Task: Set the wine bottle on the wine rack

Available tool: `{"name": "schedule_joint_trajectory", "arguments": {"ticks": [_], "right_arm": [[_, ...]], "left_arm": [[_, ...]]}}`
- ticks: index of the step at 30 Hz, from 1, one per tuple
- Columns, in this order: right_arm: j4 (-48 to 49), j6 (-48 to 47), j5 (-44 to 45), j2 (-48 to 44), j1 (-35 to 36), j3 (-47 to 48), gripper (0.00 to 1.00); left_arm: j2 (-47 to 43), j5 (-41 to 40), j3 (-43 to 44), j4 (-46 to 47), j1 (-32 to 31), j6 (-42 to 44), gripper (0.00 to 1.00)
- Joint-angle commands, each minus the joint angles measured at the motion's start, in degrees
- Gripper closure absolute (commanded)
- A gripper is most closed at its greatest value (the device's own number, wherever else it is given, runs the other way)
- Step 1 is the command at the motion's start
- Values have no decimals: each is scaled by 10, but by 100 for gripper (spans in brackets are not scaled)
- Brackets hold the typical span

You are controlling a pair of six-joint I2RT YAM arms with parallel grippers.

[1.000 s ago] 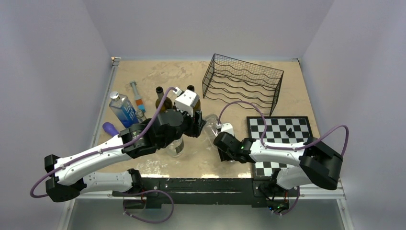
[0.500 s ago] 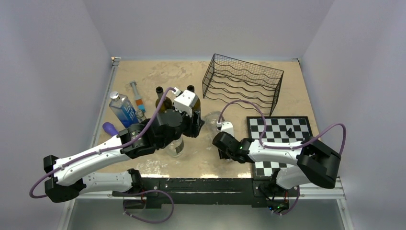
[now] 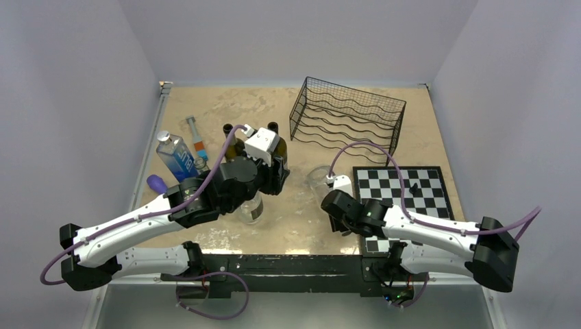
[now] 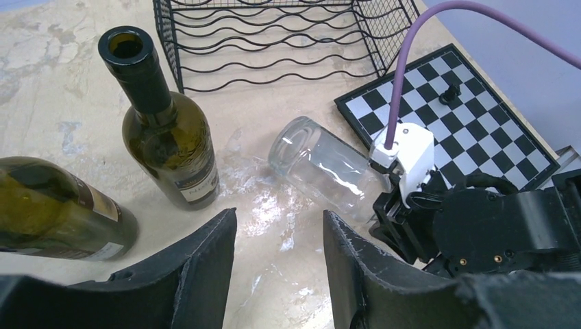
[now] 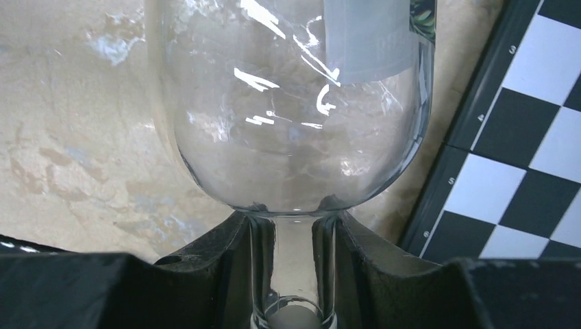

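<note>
A clear glass wine bottle (image 3: 317, 177) lies tilted on its side between the arms, base toward the wine rack (image 3: 348, 118). My right gripper (image 5: 292, 223) is shut on its neck, the round shoulder (image 5: 288, 103) just past the fingertips. The left wrist view shows the same bottle (image 4: 322, 168) with the right gripper (image 4: 411, 205) behind it. My left gripper (image 4: 277, 223) hovers over bare tabletop with its jaws apart and nothing between them. Two dark green wine bottles (image 4: 168, 137) (image 4: 55, 209) stand to its left. The black wire rack (image 4: 274, 41) holds nothing.
A black-and-white chessboard (image 3: 404, 195) with one dark piece (image 3: 414, 186) lies right of the held bottle. A blue water bottle (image 3: 177, 156), a thin tube (image 3: 196, 140), a purple object (image 3: 159, 184) and another clear glass bottle (image 3: 252, 209) crowd the left side.
My right arm has swung its elbow out to the right and carried the clear bottle a little rightward, toward the chessboard. The left arm shifted only slightly.
</note>
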Motion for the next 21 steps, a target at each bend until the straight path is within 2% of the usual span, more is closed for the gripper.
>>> {"name": "schedule_joint_trajectory", "arguments": {"ticks": [1,10,15,21], "right_arm": [[11,-5,58,-41,-2,55,100],[-39,-27,86,-110,-2,109,100],[-89,-24,133,-137,-2,166,100],[-80,-89,195,-160,-5,240,100]], "left_arm": [[-9,-15,-7,29,2,14,47],[-13,-23,-3,34,2,18,47],[-25,-34,6,37,2,26,47],[-42,-46,37,41,2,54,47]]}}
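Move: The wine rack, meant for the clear bottle whose neck the right hand already grips, has its middle roughly 33 cm ahead of that hand, 6 cm to its right, at nearly hand height. The chessboard's middle is about 24 cm to the hand's right and 2 cm farther out, 5 cm below; the nearer dark bottle stands some 15 cm ahead and 19 cm to the left. From the left hand, the rack is around 30 cm forward, 27 cm right and 25 cm down. Still pinching the clear bottle by its neck, the right hand first slips about 2 cm right and 1 cm back, then climbs steeply, some 11 cm in all, edging forward again late. The wrist tips up by about 10 degrees, lifting the base end of the bottle; the fingers stay shut on the neck. Late on, the empty left hand eases 2 cm up and left. ##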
